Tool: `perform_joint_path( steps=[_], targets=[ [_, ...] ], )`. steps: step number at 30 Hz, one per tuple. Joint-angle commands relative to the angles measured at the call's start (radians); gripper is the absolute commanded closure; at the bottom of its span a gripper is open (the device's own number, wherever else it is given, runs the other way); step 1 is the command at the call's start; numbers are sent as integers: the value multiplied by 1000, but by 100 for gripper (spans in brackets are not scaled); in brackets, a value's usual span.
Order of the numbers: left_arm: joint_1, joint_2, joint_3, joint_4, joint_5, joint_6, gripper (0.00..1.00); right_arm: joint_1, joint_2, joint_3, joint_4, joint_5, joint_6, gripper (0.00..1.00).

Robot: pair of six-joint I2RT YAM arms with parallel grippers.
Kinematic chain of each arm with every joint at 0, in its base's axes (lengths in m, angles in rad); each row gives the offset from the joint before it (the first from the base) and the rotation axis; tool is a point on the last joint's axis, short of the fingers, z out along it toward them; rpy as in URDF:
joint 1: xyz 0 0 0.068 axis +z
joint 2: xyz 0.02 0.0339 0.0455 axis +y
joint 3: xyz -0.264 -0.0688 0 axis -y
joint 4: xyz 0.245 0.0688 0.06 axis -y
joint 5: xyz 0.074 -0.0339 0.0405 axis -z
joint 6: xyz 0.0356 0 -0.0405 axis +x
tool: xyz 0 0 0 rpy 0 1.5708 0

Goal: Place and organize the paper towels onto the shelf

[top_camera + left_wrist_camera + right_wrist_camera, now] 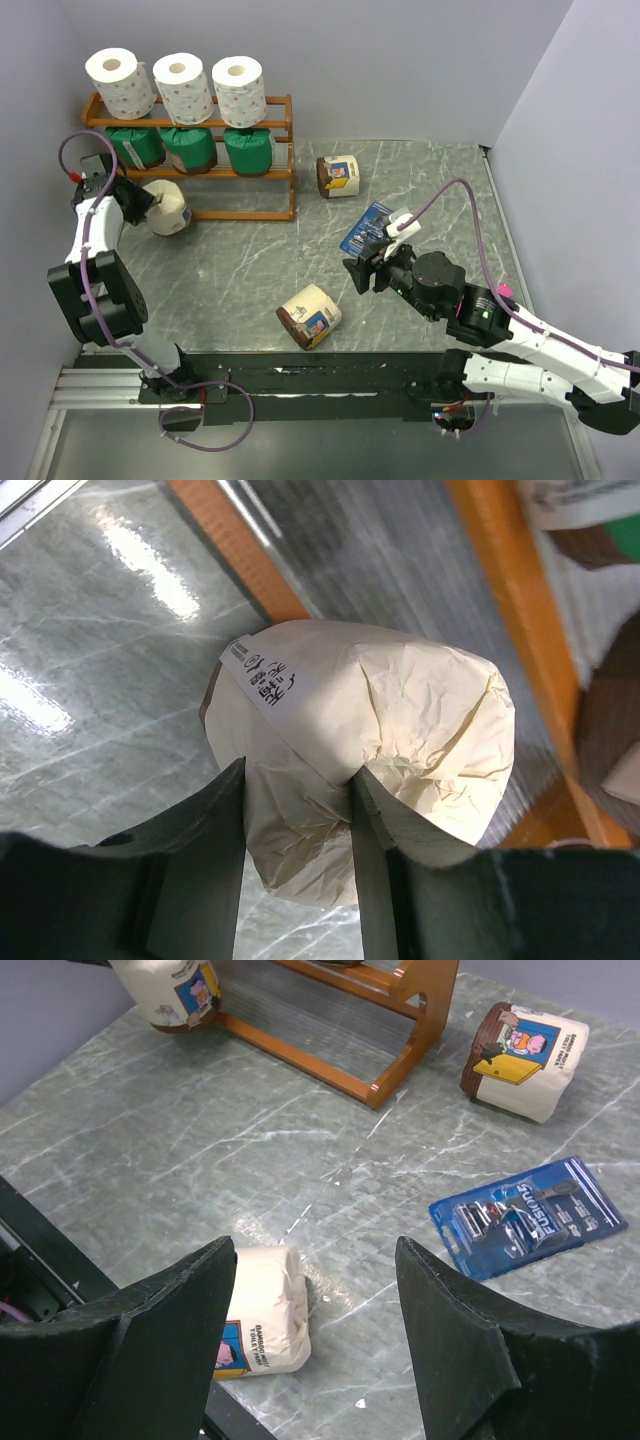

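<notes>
The shelf point(245, 213) stands at the back left, with three white paper towels point(180, 85) on top and three green-wrapped ones point(188, 148) on the middle tier. My left gripper point(150, 205) is shut on a cream-wrapped roll point(172, 212) at the left end of the lowest tier. In the left wrist view its fingers point(298, 770) pinch the roll's crumpled wrapper point(380, 710) beside an orange slat point(500, 570). Two more cream rolls lie on the table point(338, 176) point(309, 316). My right gripper point(358, 272) point(315, 1250) is open above the table, with the near roll point(262, 1305) by its left finger.
A flat blue packet point(366, 228) point(525, 1215) lies just behind my right gripper. The right wrist view also shows the far cream roll point(525, 1045) and the shelf's right end point(400, 1070). Grey walls close in the left, back and right sides.
</notes>
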Motion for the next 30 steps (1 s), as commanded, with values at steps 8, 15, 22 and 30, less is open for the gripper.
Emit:
perform_joint_path(
  steps=[8,15,22,30],
  targets=[
    [17,98,115,30,-42,-18,59,-2,14,34,23,36,-20,27],
    [16,164,195,30,-53,-24,59,-1,32,42,21,47,-26,27],
    [16,204,227,79,-59,-40,59,-1,57,54,21,58,-38,27],
    [19,223,278,75,-92,-43,50,-1,68,65,15,65,-40,27]
  ],
)
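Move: The beige roll in my left hand is to go onto the bottom tier of the shelf at its left end: about 5 cm ahead of this hand, hardly to either side, 6 cm lower. On the middle tier, the left green roll sits some 9 cm ahead and 10 cm above, and the middle green roll is another 10 cm right of that one. From my idle right hand, the bottom-tier spot lies roughly 29 cm ahead, 49 cm left and 21 cm down. With the beige roll still gripped by its wrapped upper end, my left hand first dips about 2.5 cm, then pushes some 5 cm forward and nearly 4 cm left at almost level height, feeding the roll over the bottom rail and in under the middle tier. The wrist barely turns; my fingers keep their hold, the grip only starting to slacken at the very end. ##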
